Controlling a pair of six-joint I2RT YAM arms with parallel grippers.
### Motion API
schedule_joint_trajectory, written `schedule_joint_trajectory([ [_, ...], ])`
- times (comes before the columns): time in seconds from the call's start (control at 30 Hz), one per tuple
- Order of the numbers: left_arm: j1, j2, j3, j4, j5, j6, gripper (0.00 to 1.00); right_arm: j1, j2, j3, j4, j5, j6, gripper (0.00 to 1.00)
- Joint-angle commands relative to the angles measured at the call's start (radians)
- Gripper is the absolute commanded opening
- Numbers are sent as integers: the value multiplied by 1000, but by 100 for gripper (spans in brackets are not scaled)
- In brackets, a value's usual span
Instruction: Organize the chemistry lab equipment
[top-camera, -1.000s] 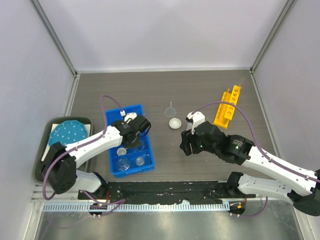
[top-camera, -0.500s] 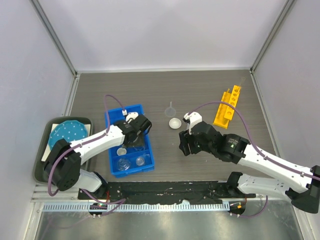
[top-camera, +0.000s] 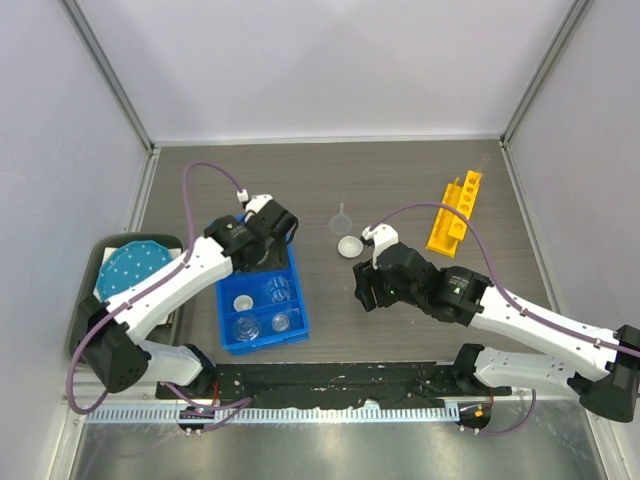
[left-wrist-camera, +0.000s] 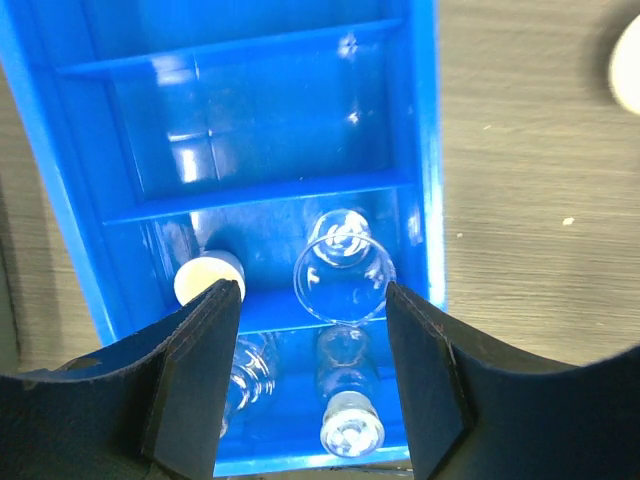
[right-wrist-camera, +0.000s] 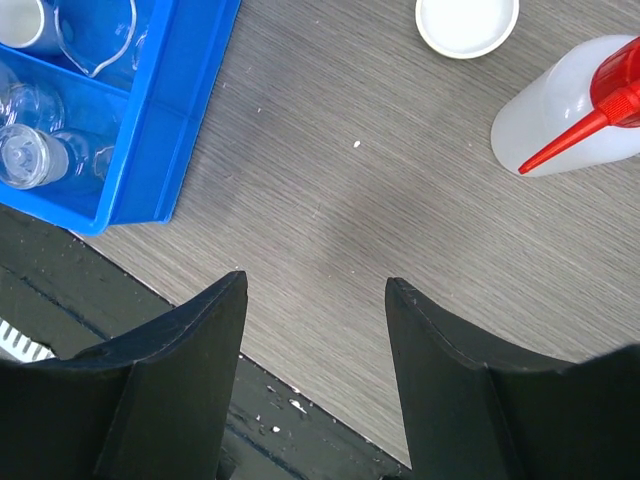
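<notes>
My left gripper (top-camera: 258, 258) hangs open over the blue tray (top-camera: 262, 344). In the left wrist view its fingers (left-wrist-camera: 195, 370) stand either side of a clear glass beaker (left-wrist-camera: 342, 278) that sits upright in the tray (left-wrist-camera: 425, 150), untouched. A white-capped vial (left-wrist-camera: 208, 278) and an upright glass jar share that end. My right gripper (top-camera: 363, 288) is open above bare table, nothing between its fingers (right-wrist-camera: 180, 370). Beyond it lie the white round dish (right-wrist-camera: 466, 22) and the red-capped squeeze bottle (right-wrist-camera: 565, 105). A glass funnel (top-camera: 342, 216) and the yellow rack (top-camera: 455, 213) stand farther back.
A teal dotted plate (top-camera: 135, 268) rests in a dark tray (top-camera: 82, 330) at the left edge. The enclosure's walls close in the table on three sides. The black base rail (top-camera: 330, 385) runs along the near edge.
My left gripper has opened, letting go of the beaker in the blue tray, and has lifted and drawn back. The right arm has drifted slightly left, still open.
</notes>
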Motion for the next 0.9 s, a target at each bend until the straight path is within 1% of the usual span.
schedule_joint_trajectory([
  [0.0, 2, -28, 140, -112, -40, 53, 64, 6, -22, 41, 44, 73, 6, 63],
  [0.1, 2, 33, 255, -125, -14, 73, 64, 6, -51, 55, 31, 116, 24, 63],
  [0.17, -1, 68, 292, -116, 4, 73, 63, 6, -71, 69, 18, 139, 35, 63],
  [0.3, -3, 162, 367, -47, 66, 78, 63, 6, -132, 105, -44, 214, 56, 63],
  [0.4, -1, 255, 426, 9, 106, 82, 63, 4, -174, 139, -98, 288, 61, 63],
  [0.43, 0, 312, 444, 16, 119, 90, 63, 6, -185, 156, -114, 321, 62, 63],
  [0.47, 0, 337, 463, 33, 148, 92, 63, 6, -188, 162, -126, 329, 62, 64],
  [0.53, 0, 411, 513, 53, 167, 95, 62, 6, -199, 171, -152, 337, 62, 64],
  [0.7, 2, 542, 601, 96, 221, 90, 60, 6, -229, 165, -175, 351, 61, 64],
  [0.87, 2, 642, 630, 145, 250, 81, 60, 6, -237, 165, -180, 354, 50, 64],
])
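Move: Lying on the table to the right of the blue bin, the white dish is about 15 cm ahead of the open left hand, 19 cm to its right and 14 cm below. The clear funnel lies some 6 cm beyond the dish, slightly to its left; the wash bottle stands about 8 cm right of the dish and a little nearer. The bin's middle is roughly 5 cm ahead of the left hand and 3 cm left. From the right hand, the dish lies about 22 cm ahead and 2 cm left. Swinging out of the blue bin empty and open, the left hand first rises about 7 cm, then arcs right and forward over the bin's right side, coming down towards the white dish, some 14 cm right and 10 cm forward in all. The right hand, open too, lifts about 9 cm and draws 7 cm to the right, turning clockwise with its fingers tipping up. ##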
